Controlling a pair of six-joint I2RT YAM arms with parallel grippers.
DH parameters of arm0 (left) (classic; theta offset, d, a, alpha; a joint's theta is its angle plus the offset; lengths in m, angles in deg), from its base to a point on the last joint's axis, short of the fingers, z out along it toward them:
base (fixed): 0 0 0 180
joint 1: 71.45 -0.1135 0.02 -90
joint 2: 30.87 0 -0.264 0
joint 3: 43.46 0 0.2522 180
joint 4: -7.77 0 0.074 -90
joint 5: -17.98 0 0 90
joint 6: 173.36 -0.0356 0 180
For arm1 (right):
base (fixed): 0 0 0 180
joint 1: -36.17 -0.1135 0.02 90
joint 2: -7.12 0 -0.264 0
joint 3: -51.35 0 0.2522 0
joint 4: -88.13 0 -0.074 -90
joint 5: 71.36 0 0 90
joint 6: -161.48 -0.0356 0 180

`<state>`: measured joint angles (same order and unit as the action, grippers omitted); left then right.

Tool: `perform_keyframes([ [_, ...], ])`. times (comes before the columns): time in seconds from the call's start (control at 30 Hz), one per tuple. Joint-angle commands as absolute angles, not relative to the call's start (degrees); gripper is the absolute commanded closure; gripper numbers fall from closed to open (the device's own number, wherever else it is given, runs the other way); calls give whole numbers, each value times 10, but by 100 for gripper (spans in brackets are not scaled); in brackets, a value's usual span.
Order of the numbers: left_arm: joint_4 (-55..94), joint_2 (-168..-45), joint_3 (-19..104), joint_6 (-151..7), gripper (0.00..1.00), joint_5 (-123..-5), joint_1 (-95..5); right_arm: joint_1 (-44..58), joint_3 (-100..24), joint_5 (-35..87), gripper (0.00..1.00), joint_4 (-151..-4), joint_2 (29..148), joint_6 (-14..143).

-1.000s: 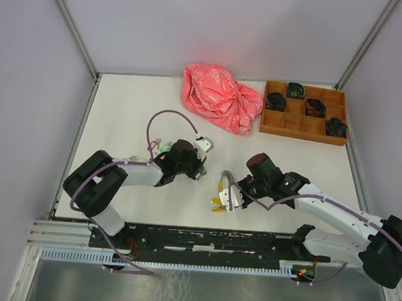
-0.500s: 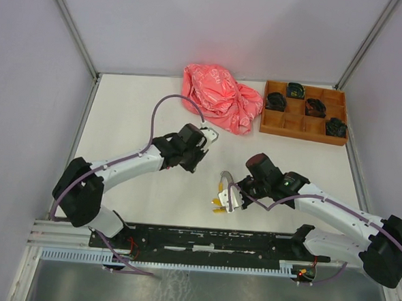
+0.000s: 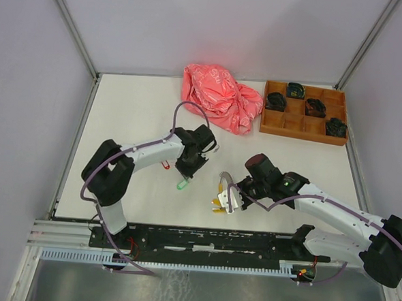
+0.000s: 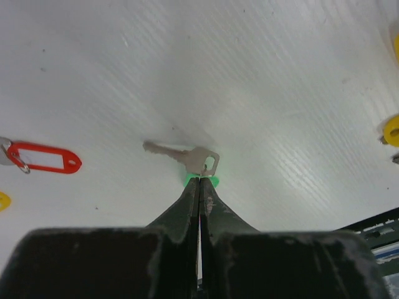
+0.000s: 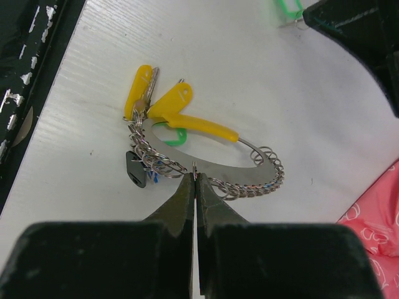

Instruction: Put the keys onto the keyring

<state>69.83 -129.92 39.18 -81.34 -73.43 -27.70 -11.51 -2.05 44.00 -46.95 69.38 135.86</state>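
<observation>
My left gripper is shut on a silver key with a green tag, pinched at its head, just above the white table. A red-tagged key lies on the table to its left. My right gripper is shut on the near edge of the keyring. The keyring is a silvery loop of small rings. Three yellow-tagged keys, a green tag and a black fob hang on it.
A crumpled pink bag lies at the back centre. A wooden compartment tray with black bundles stands at the back right. The black mounting rail runs along the near edge. Grey walls enclose the table.
The left arm has turned its gripper and shifted it a little to the left, carrying the green-tagged key. The right arm and keyring have not moved.
</observation>
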Motion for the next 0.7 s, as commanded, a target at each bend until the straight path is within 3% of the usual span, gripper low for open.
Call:
perform_keyframes([
  [0.0, 679, -1347, 449, -841, 97, -737, -280, -120, -50, 444, 99, -472, 685, 1361],
  [0.13, 650, -1396, 474, -856, 93, -733, -285, -122, -50, 444, 99, -470, 688, 1362],
  [0.27, 627, -1423, 484, -856, 81, -734, -286, -123, -51, 442, 99, -467, 690, 1361],
  [0.43, 571, -1359, 445, -832, 62, -754, -288, -125, -51, 438, 99, -466, 692, 1362],
  [0.67, 462, -1255, 335, -765, 56, -721, -294, -126, -53, 442, 99, -462, 699, 1362],
])
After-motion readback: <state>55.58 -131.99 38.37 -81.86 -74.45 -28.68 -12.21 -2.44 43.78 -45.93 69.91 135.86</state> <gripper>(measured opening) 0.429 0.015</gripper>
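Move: The left hand already holds the green-tagged key just above the table. The bare spot it is bound for lies about 4 cm ahead, 3 cm to its right and 4 cm down. The red-tagged key lies roughly 5 cm ahead of the hand and 9 cm left; the keyring, gripped by the right hand, is some 15 cm right and 3 cm back. From the right hand, the bare spot is around 14 cm left and 7 cm ahead, below. Forward and to its right, sinking some 3 cm, the left hand carries the green-tagged key down to the bare table, covering about 5 cm in all before the fingers open to nearly half and let go of it. It then rises about 2.5 cm over the key, tilting some 10 degrees. The right hand stays put, keeping its hold on the keyring. ##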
